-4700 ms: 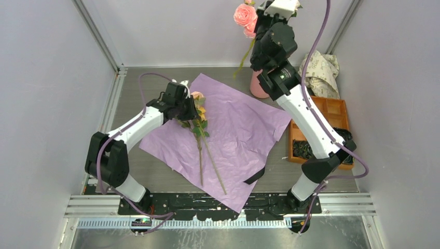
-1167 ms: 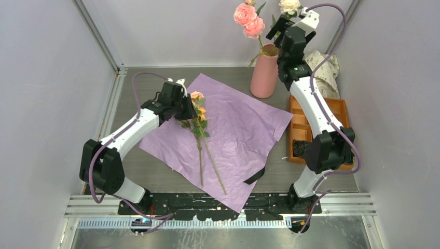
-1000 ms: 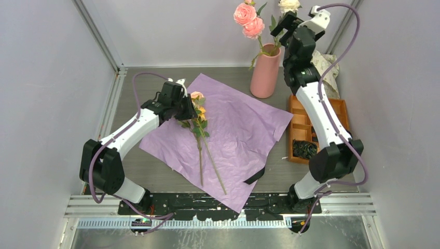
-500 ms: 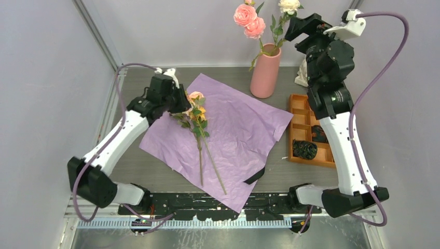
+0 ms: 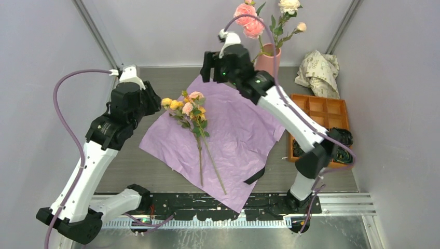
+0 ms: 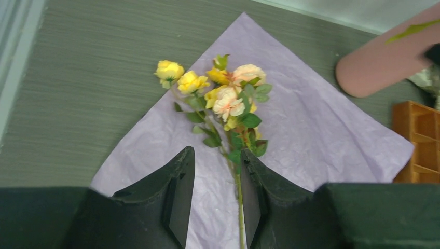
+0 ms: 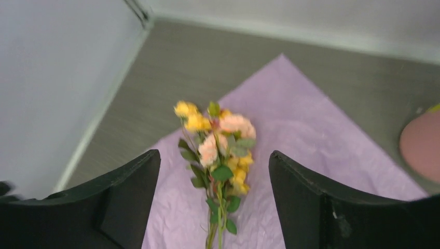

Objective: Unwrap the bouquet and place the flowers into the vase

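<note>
The bouquet's lilac paper [image 5: 238, 129] lies spread flat on the table. Two long-stemmed flowers [image 5: 193, 110] with yellow and peach blooms lie on it, stems toward the near edge. My left gripper [image 6: 215, 150] hovers above them, open and holding nothing, with a stem showing through the gap. My right gripper [image 7: 214, 153] is wide open and empty, high over the same blooms [image 7: 220, 140]. The salmon vase [image 5: 269, 56] stands at the back, partly behind the right arm. It holds pink flowers [image 5: 248, 19] and cream flowers [image 5: 289, 5].
An orange compartment tray [image 5: 322, 110] with dark items sits at the right. Crumpled cream printed paper [image 5: 317, 67] lies behind it. A black ribbon [image 5: 254, 176] lies at the lilac sheet's near right edge. Grey walls close in on both sides.
My left gripper opened, rose and drew back left off the flowers, uncovering two yellow blooms. My right arm swung from beside the vase leftward over the sheet's far corner.
</note>
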`<state>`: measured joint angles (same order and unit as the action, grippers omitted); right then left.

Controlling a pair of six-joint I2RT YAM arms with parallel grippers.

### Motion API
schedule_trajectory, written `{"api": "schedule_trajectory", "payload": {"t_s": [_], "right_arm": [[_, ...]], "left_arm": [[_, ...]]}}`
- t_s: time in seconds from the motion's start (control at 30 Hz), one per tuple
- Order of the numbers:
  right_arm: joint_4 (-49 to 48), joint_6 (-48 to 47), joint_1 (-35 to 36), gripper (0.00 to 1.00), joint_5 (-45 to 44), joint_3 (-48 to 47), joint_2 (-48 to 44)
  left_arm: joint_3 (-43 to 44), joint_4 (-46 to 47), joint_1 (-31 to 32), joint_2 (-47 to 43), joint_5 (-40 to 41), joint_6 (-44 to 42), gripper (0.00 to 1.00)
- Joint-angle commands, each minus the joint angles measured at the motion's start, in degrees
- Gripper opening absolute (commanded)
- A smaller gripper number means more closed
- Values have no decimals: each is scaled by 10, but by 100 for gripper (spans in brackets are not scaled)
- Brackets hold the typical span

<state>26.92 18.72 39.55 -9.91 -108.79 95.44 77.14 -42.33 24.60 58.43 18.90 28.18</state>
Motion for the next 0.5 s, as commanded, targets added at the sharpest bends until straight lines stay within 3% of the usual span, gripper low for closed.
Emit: {"api": "schedule_trajectory", "payload": {"t_s": [0.0, 0.23, 0.47], "right_arm": [[88, 48, -2, 77, 33, -46, 91], [209, 47, 42, 64, 53, -163, 283], [211, 36, 77, 60, 40, -171, 341]], "left_arm": [[-8, -27, -3, -22, 60, -3, 39], [-10, -34, -3, -29, 75, -6, 42], [-24, -34, -3, -18, 65, -3, 42]]}}
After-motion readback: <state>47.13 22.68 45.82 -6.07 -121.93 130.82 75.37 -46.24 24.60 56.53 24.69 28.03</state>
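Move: The leafy upper stems of the remaining flowers lie far below the right hand, about 33 cm down, some 9 cm to its left and 3 cm back. Their peach roses are 5 cm ahead and 11 cm left of this hand, the yellow roses 5 cm ahead and 19 cm left. The vase's middle is roughly 12 cm ahead, 17 cm right and 23 cm down. From the left hand the stems lie about 8 cm ahead, 12 cm right and 29 cm below. The stems just under the peach roses are what the right hand drops towards, coming down fast by nearly 30 cm while drifting some 9 cm left. It tips its fingers down by about 35 degrees, lowers its left side and narrows its wide-open fingers partway, arriving above the stems with the gap still open. The left hand, empty, eases 3 cm away to the left. ##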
